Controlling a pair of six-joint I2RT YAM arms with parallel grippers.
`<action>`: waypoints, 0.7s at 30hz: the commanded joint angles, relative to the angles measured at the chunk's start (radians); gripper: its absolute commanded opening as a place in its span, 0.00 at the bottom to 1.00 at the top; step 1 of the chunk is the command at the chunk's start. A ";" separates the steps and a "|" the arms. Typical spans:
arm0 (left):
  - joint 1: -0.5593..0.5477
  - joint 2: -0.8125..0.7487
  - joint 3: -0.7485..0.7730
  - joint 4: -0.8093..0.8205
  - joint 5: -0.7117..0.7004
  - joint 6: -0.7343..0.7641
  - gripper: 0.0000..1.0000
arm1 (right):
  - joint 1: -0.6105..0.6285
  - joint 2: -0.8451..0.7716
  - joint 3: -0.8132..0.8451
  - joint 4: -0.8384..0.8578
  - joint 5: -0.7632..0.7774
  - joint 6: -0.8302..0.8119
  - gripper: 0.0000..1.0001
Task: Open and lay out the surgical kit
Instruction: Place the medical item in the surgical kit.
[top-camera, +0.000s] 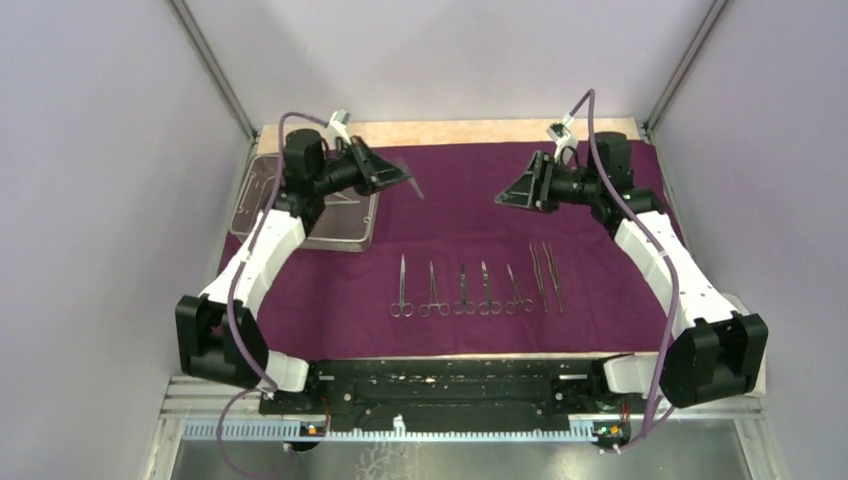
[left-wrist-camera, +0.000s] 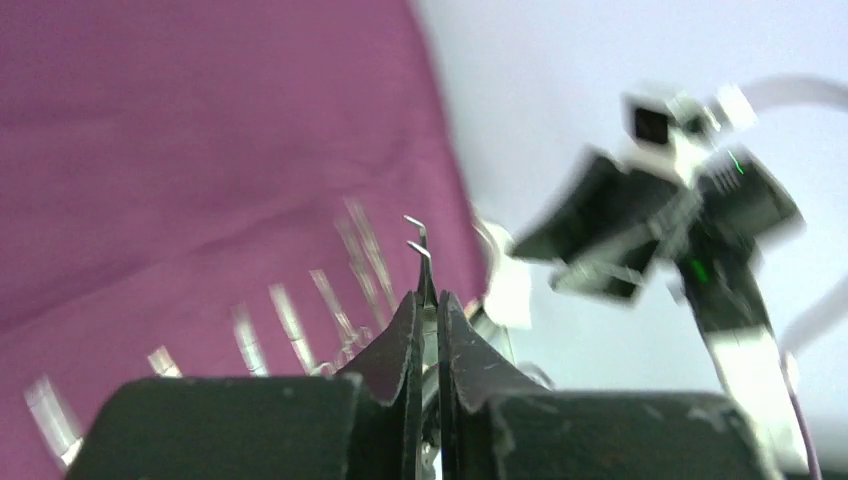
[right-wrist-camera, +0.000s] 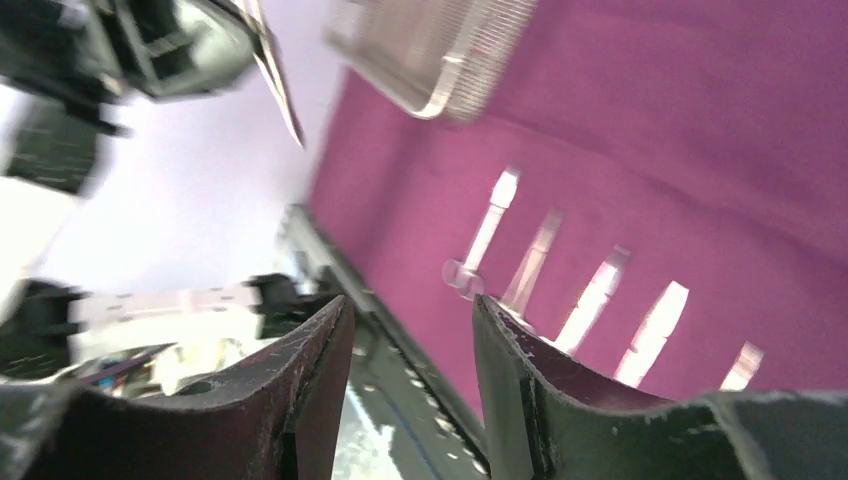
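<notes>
The dark purple cloth wrap (top-camera: 470, 215) lies spread flat over the table. On it, near the front, several steel scissor-like instruments and tweezers (top-camera: 462, 290) lie side by side in a row. The silver wire-mesh tray (top-camera: 340, 240) sits at the back left, partly under my left arm. My left gripper (top-camera: 405, 175) hangs above the cloth by the tray, shut on a slim steel instrument (left-wrist-camera: 422, 250) whose hooked tips stick out past the fingers. My right gripper (top-camera: 505, 198) hovers at the back right, facing the left one, open with nothing in it (right-wrist-camera: 412, 305).
A pale wooden strip (top-camera: 450, 132) borders the cloth at the back. The black base rail (top-camera: 440, 385) runs along the near edge. Grey walls and metal posts close in both sides. About a hand's width of air separates the two grippers.
</notes>
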 joint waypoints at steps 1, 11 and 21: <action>-0.112 -0.074 -0.163 0.926 0.334 -0.218 0.00 | 0.061 -0.059 -0.019 0.503 -0.278 0.428 0.48; -0.336 0.006 -0.055 1.593 0.389 -0.561 0.00 | 0.129 -0.115 -0.086 1.239 -0.348 0.986 0.56; -0.412 0.087 0.096 1.728 0.363 -0.651 0.00 | 0.258 -0.074 -0.019 1.442 -0.361 1.143 0.53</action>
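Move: Facing the left hand, which already holds the tweezers, the right gripper lies about 21 cm to its right, 7 cm farther back and slightly lower; the tray is some 23 cm to the left hand's left, 4 cm ahead and 26 cm down. From the right hand, the held tweezers are about 21 cm left, 7 cm ahead and a touch higher; the laid-out tweezers pair lies 9 cm right, 5 cm back, and the scissors row's middle 9 cm left, 7 cm back, both some 25 cm below. Lifting and drawing back about 20 cm each way, the left hand carries its pinched tweezers right towards the other gripper, tipping its fingers up from their downward slant and swinging them clockwise to point across. The half-open right hand rises some 22 cm, drawing back and edging left, its fingers levelling and turning counter-clockwise to face the tweezers. ##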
